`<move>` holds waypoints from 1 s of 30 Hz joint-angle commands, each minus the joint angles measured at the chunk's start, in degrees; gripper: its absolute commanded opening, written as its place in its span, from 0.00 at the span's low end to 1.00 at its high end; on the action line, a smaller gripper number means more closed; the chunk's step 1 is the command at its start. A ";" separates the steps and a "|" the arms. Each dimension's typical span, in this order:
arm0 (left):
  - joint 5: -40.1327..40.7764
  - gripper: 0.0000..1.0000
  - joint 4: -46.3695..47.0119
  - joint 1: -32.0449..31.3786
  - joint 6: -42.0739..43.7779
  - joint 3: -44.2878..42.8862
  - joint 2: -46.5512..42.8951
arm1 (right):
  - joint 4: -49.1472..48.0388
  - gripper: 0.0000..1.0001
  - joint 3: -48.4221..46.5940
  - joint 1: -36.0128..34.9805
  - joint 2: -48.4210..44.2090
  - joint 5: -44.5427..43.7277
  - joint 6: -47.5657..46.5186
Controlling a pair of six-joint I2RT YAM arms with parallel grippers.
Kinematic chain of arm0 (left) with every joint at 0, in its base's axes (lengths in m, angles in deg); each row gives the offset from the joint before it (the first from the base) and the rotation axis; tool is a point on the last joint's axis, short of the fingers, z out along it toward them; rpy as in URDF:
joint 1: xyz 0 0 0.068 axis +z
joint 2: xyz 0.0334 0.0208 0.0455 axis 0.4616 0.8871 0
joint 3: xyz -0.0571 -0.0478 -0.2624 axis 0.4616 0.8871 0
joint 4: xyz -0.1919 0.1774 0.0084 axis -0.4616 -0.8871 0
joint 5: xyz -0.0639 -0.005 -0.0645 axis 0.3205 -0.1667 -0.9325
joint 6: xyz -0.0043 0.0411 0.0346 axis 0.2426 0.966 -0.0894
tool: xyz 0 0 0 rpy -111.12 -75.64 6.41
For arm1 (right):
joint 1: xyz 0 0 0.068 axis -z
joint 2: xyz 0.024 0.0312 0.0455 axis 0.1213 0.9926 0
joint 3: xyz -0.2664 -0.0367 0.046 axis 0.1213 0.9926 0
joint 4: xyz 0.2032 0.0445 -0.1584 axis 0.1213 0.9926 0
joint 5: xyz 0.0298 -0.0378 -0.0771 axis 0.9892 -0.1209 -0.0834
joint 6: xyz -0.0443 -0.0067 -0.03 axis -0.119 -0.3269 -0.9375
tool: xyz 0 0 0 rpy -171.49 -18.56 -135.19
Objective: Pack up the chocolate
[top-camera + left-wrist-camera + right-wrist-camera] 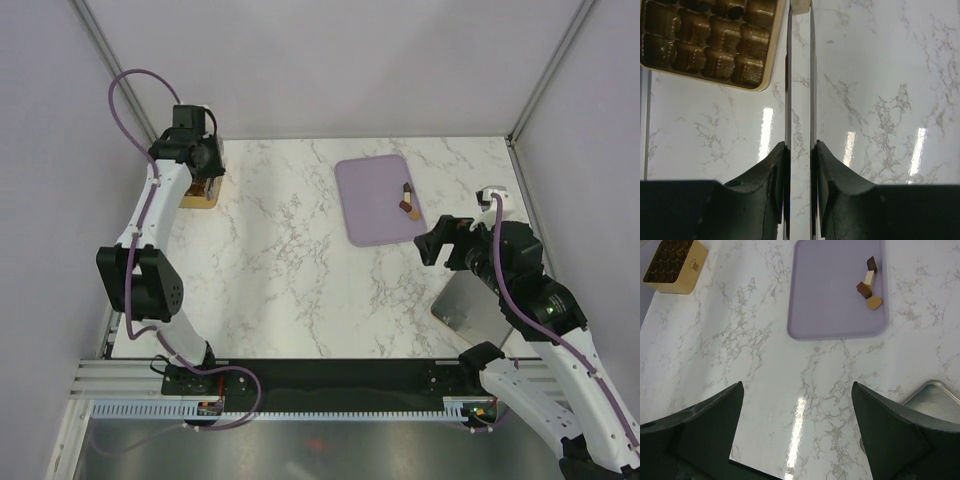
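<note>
Several tiny chocolate pieces (869,276), dark brown, cream and tan, lie at the far right of the flat lilac tray (830,295); the top view shows these chocolate pieces (408,200) on that tray (365,195). The golden-brown compartmented box (705,45) sits at the table's far left (200,197). My left gripper (800,3) hangs just right of the box, its long thin blades nearly together on a small cream chocolate piece (800,7) at their tips. Near the tray's front right corner, my right gripper (797,390) stands wide open with nothing in it.
A shiny metal sheet (475,305) lies at the table's right front, under my right arm, and its corner (935,395) shows in the right wrist view. Grey walls and frame posts close in the table at the back and sides.
</note>
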 commanded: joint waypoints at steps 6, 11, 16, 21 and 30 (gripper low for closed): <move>-1.73 0.27 0.30 7.21 -3.91 -2.81 4.57 | -4.08 0.97 0.74 -0.16 1.73 0.39 0.18; -0.60 0.28 0.48 7.21 -4.43 -2.55 6.77 | -4.44 0.97 0.92 -0.16 2.26 0.21 -0.17; 1.95 0.29 1.18 7.21 -3.47 -2.81 8.53 | -4.44 0.97 1.18 -0.16 1.82 -0.14 -0.26; 2.75 0.31 1.62 7.39 -2.41 -4.65 10.64 | -4.44 0.98 1.45 -0.16 2.00 -0.75 -0.61; 3.28 0.35 1.71 7.30 -1.71 -6.50 12.57 | -4.52 0.97 1.97 -0.16 2.08 -1.63 -0.96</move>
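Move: My left hand already pinches a cream-coloured chocolate. The middle of the chocolate box lies about 6 cm ahead of this hand, 9 cm to its left and some 15 cm below. The lilac tray is roughly 33 cm to this hand's right and 6 cm back, 17 cm lower. From my idle right hand, the box is about 25 cm ahead, 46 cm to the left and 22 cm down. I swing my left hand about 6 cm left from beside the chocolate box to over its right-hand cells, then sink mostly straight down towards them, roughly 7 cm in all, easing slightly forward and slowing. Meanwhile I turn the wrist some 10 degrees counter-clockwise and tip the fingers a little steeper, keeping the chocolate pinched. ##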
